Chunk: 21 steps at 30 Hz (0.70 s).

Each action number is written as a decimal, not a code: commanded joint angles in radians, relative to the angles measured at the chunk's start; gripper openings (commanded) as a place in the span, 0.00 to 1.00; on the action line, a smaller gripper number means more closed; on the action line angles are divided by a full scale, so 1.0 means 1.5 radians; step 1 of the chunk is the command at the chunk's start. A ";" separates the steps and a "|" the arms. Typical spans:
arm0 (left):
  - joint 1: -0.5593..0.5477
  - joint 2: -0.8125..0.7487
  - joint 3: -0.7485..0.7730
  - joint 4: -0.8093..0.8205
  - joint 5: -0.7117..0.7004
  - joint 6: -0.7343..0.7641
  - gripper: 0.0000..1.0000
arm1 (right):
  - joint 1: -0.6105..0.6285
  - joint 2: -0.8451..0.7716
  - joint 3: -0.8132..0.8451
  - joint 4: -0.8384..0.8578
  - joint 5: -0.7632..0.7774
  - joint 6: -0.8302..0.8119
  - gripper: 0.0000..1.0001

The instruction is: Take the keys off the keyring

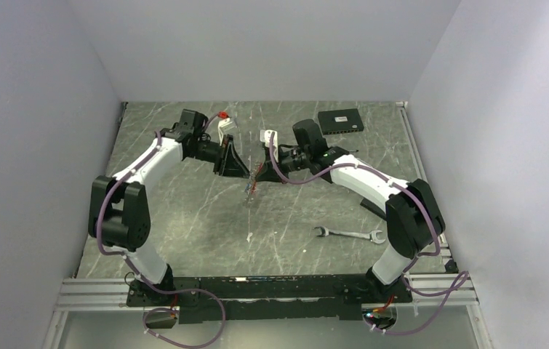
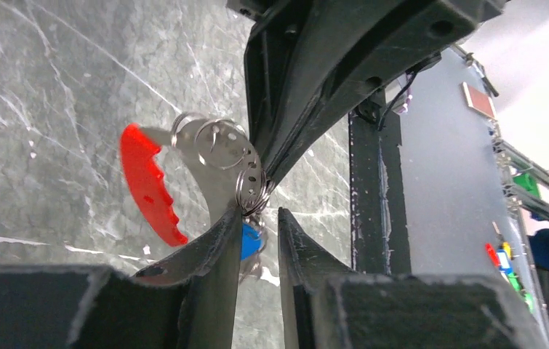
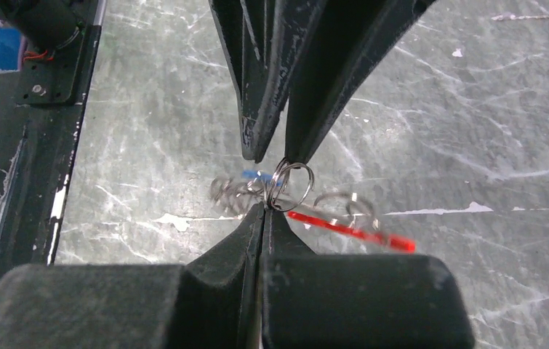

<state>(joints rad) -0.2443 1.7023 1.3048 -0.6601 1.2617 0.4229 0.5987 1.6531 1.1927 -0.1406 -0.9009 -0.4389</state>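
Observation:
The keyring (image 3: 293,185), a thin silvery wire loop, hangs in the air between the two arms, and my right gripper (image 3: 265,207) is shut on its lower edge. A red tag (image 2: 147,185) and a silvery plate with holes (image 2: 220,153) dangle from it, as do the keys: a blue-headed one (image 2: 251,241) and blurred silvery ones (image 3: 231,190). My left gripper (image 2: 257,212) faces the right one with its jaws slightly open. The loop (image 2: 253,190) sits just off its fingertips, against the left fingertip (image 2: 229,218). From above, the bunch (image 1: 251,190) hangs below the meeting grippers.
A silver open-ended wrench (image 1: 347,234) lies on the marbled table (image 1: 184,218) near the right arm's base. A flat black box (image 1: 340,121) sits at the back right. Grey walls enclose the table on three sides.

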 commanded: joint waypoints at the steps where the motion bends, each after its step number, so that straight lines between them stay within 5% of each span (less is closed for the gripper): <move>1: -0.005 -0.048 -0.038 0.088 0.030 -0.005 0.28 | -0.004 0.006 -0.019 0.085 -0.028 0.034 0.00; 7: 0.002 -0.005 -0.050 0.099 0.009 0.011 0.28 | -0.007 0.061 -0.046 0.164 -0.031 0.069 0.00; 21: 0.064 0.024 -0.156 0.309 -0.015 -0.055 0.33 | -0.019 0.179 -0.026 0.255 -0.022 0.069 0.00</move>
<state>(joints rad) -0.1482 1.7329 1.1000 -0.3145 1.2446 0.3424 0.5774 1.9022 1.1198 0.1436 -0.9154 -0.3389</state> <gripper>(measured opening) 0.335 0.018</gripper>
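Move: Pinched in the right fingertips is the keyring, right at that hand's point, with the table some 17 cm below it. Under this hand, about 4 cm lower, hang the red key, some 3 cm ahead, and the blue key, level fore and aft and 2 cm left; a white fleck on the table lies roughly 6 cm back and 2 cm left. From the empty left hand the keyring is about 2 cm right, 1 cm back and 1 cm lower. Lowering the keyring towards the table, the right hand sinks about 9 cm with its fingers still shut on a ring, easing a little forward and tilting slightly. The left hand, fingers staying partly open, first holds roughly still, then goes down about 5 cm while drawing forward and to the left, away from the keyring. ##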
